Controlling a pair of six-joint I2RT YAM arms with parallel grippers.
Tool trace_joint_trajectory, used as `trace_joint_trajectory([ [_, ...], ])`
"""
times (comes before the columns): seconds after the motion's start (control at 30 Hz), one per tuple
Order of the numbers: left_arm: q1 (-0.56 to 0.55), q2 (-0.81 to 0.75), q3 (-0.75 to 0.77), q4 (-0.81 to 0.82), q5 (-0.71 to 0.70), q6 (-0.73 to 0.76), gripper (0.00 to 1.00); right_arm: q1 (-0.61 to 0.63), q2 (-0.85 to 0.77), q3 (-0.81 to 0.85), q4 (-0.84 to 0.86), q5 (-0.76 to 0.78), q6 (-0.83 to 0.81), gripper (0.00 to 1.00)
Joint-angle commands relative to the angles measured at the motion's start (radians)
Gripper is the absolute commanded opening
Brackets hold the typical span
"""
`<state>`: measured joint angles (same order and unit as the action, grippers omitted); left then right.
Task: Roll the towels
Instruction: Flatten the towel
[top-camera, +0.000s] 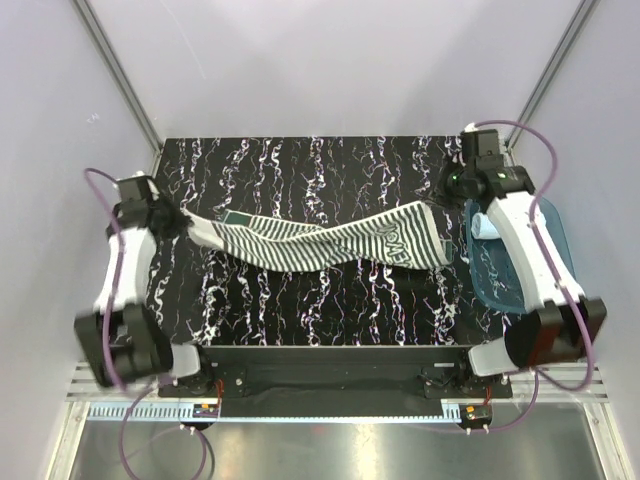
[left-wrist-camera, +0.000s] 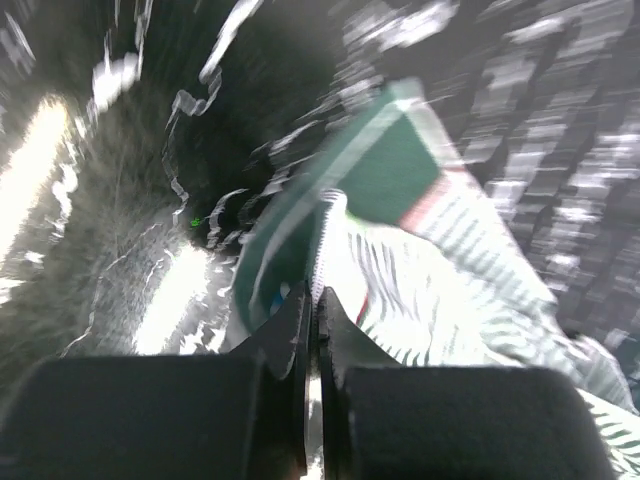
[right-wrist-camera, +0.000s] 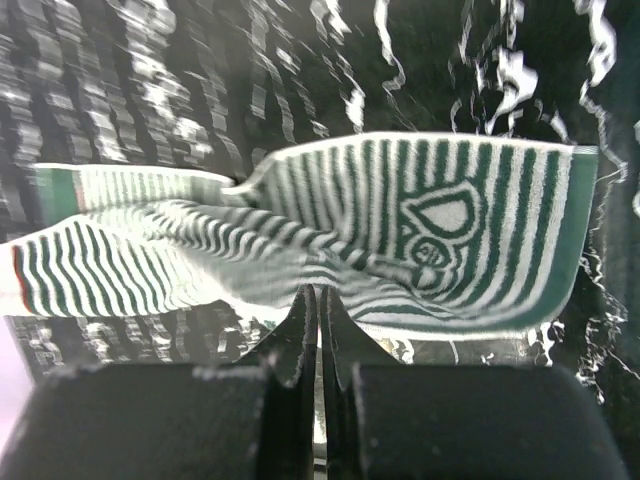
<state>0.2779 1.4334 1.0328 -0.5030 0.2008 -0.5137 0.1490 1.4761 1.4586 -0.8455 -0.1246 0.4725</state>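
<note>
The striped towel (top-camera: 330, 240) hangs twisted and stretched across the middle of the black marbled table, between both grippers. My left gripper (top-camera: 188, 224) is shut on its left end; in the left wrist view the jaws (left-wrist-camera: 314, 295) pinch the towel's green-bordered edge (left-wrist-camera: 385, 180). My right gripper (top-camera: 452, 205) is shut on the right end; in the right wrist view the fingertips (right-wrist-camera: 320, 295) clamp the lower edge of the striped towel (right-wrist-camera: 400, 220), whose printed logo faces the camera. The pale blue towel (top-camera: 487, 226) lies as a small roll in the tray.
A translucent blue plastic tray (top-camera: 520, 290) sits at the table's right edge, partly under my right arm. Pale walls with metal frame posts enclose the table on three sides. The arm bases stand at the near edge.
</note>
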Motion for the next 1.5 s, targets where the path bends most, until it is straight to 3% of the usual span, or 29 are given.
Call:
trace_joint_trajectory([
  [0.0, -0.003, -0.276, 0.050, 0.011, 0.012, 0.089, 0.00, 0.007, -0.163, 0.137, -0.067, 0.040, 0.009, 0.00],
  [0.13, -0.009, -0.564, 0.072, 0.018, 0.069, 0.127, 0.00, 0.007, -0.292, 0.218, -0.133, 0.095, 0.025, 0.00],
  [0.23, -0.016, -0.693, 0.130, -0.005, 0.095, 0.150, 0.00, 0.007, -0.414, 0.244, -0.168, 0.158, 0.040, 0.00],
  [0.4, -0.048, -0.783, 0.277, -0.086, 0.094, 0.181, 0.00, 0.007, -0.568, 0.327, -0.276, 0.316, 0.052, 0.00],
  [0.57, -0.089, -0.745, 0.391, -0.190, -0.069, 0.208, 0.00, 0.009, -0.478, 0.358, -0.311, 0.347, 0.031, 0.00],
  [0.73, -0.106, -0.544, 0.369, -0.223, -0.121, 0.210, 0.00, 0.006, -0.289, 0.284, -0.192, 0.296, 0.043, 0.00],
  [0.87, -0.097, -0.389, 0.261, -0.132, -0.152, 0.210, 0.00, -0.011, -0.070, 0.227, -0.031, 0.295, 0.052, 0.00],
  [1.03, -0.066, -0.075, 0.256, -0.022, -0.132, 0.146, 0.00, -0.045, 0.256, 0.197, 0.159, 0.246, 0.063, 0.00],
  [1.2, -0.062, 0.290, 0.372, 0.027, -0.152, 0.098, 0.00, -0.052, 0.550, 0.343, 0.220, 0.241, 0.083, 0.00],
  [1.47, -0.052, 0.583, 0.594, -0.006, -0.173, 0.152, 0.00, -0.061, 0.901, 0.710, 0.145, 0.238, 0.057, 0.00],
])
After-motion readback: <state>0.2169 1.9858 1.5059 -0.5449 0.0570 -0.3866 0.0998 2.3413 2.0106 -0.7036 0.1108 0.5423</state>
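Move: Each hand already pinches a corner of the towel, stretched between them, its middle about 36 cm right of the left hand and 26 cm left of the right, nearly level fore-and-aft. The corners' table spots lie some 11 cm ahead, 3 left and 10 below for the left hand; 19 ahead, 4 right and 20 below for the right. The tray is about 35 cm right of the right hand, 2 cm back and 17 below. Keeping their corners pinched, both hands swing up some 30 cm and back, then down about 40 and forward. ##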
